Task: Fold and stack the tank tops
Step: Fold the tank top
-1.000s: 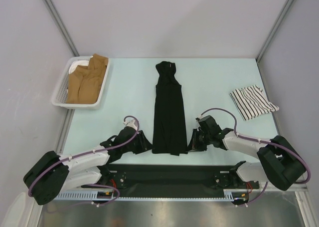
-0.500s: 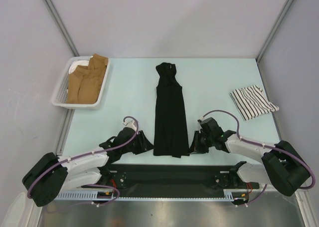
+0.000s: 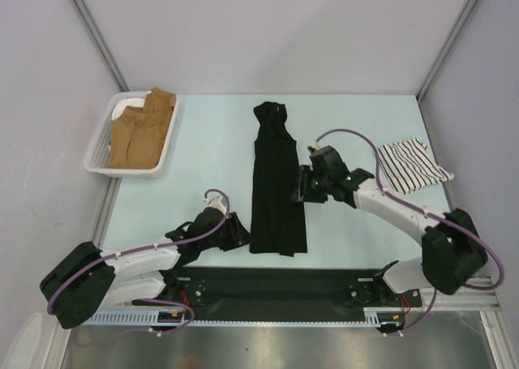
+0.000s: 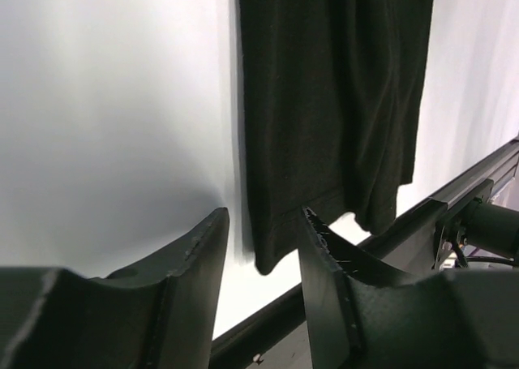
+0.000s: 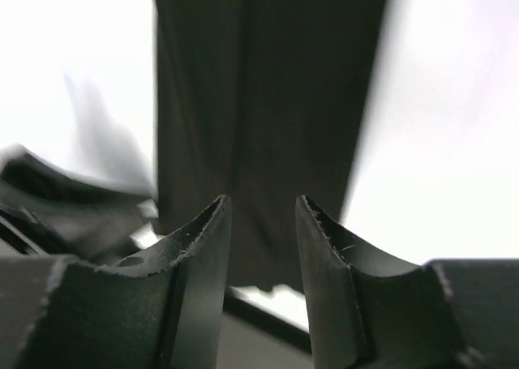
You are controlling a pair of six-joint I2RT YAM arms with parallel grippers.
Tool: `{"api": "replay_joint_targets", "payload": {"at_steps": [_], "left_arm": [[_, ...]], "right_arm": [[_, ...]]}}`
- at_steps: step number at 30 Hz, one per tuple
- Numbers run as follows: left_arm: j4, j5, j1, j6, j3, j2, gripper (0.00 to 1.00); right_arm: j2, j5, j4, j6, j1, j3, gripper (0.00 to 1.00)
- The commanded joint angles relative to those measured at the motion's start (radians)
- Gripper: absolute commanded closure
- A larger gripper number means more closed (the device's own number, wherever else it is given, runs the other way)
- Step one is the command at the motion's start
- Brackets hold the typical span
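The black tank top (image 3: 276,182) lies as a long narrow strip down the middle of the table, neck end far, hem near. My left gripper (image 3: 238,232) sits low by the hem's left corner. In the left wrist view the gripper (image 4: 261,216) is open, and that corner of the black tank top (image 4: 332,101) lies just ahead of the gap, unpinched. My right gripper (image 3: 299,188) hovers at the strip's right edge, about halfway up. It is open (image 5: 259,200) above the black tank top (image 5: 268,85). The striped tank top (image 3: 410,166) lies folded at the far right.
A white basket (image 3: 99,146) holding brown garments (image 3: 142,130) stands at the back left. Grey walls with metal posts close in the table on three sides. A black rail (image 3: 276,284) runs along the near edge between the arm bases.
My right gripper has opened, let go of the hem's right corner and moved away from me along the right edge. The left gripper has opened slightly and stayed put.
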Motion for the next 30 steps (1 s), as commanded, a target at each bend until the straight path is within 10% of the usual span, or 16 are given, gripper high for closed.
{"api": "replay_joint_targets", "payload": {"at_steps": [1, 18, 30], "left_arm": [[-0.103, -0.046, -0.031, 0.002, -0.022, 0.081, 0.55], [0.049, -0.027, -0.105, -0.045, -0.013, 0.321, 0.73], [-0.069, -0.063, -0.106, -0.035, -0.039, 0.229, 1.00]], "right_arm": [[0.138, 0.041, 0.038, -0.071, -0.007, 0.153, 0.58], [0.853, -0.469, 0.682, 0.145, -0.130, 0.681, 0.55], [1.164, -0.638, 0.848, 0.294, -0.200, 0.854, 0.94]]}}
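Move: The black tank top lies stretched out lengthwise. From the right hand, its left armhole edge is about 26 cm ahead, 15 cm to the left and 9 cm below; the bunched strap end is some 38 cm ahead and 11 cm left, also 9 cm down. From the left hand, the left edge just above the hem is about 4 cm right, 1 cm back and 1 cm lower, and the hem's right corner is roughly 20 cm right and 3 cm back. The right hand sweeps forward about 24 cm and left some 15 cm over the black tank top towards its left armhole edge, sinking to about 5 cm lower mostly near the end, while it rolls some 35 degrees so the fingers point mainly left, and its half-open fingers nearly close. Meanwhile the left hand slides about 4 cm right and a little down onto the left edge just above the hem, its half-open fingers closing fully to pinch the cloth there as it eases back left by half a centimetre; whether the right fingers touch the cloth can't be told. ##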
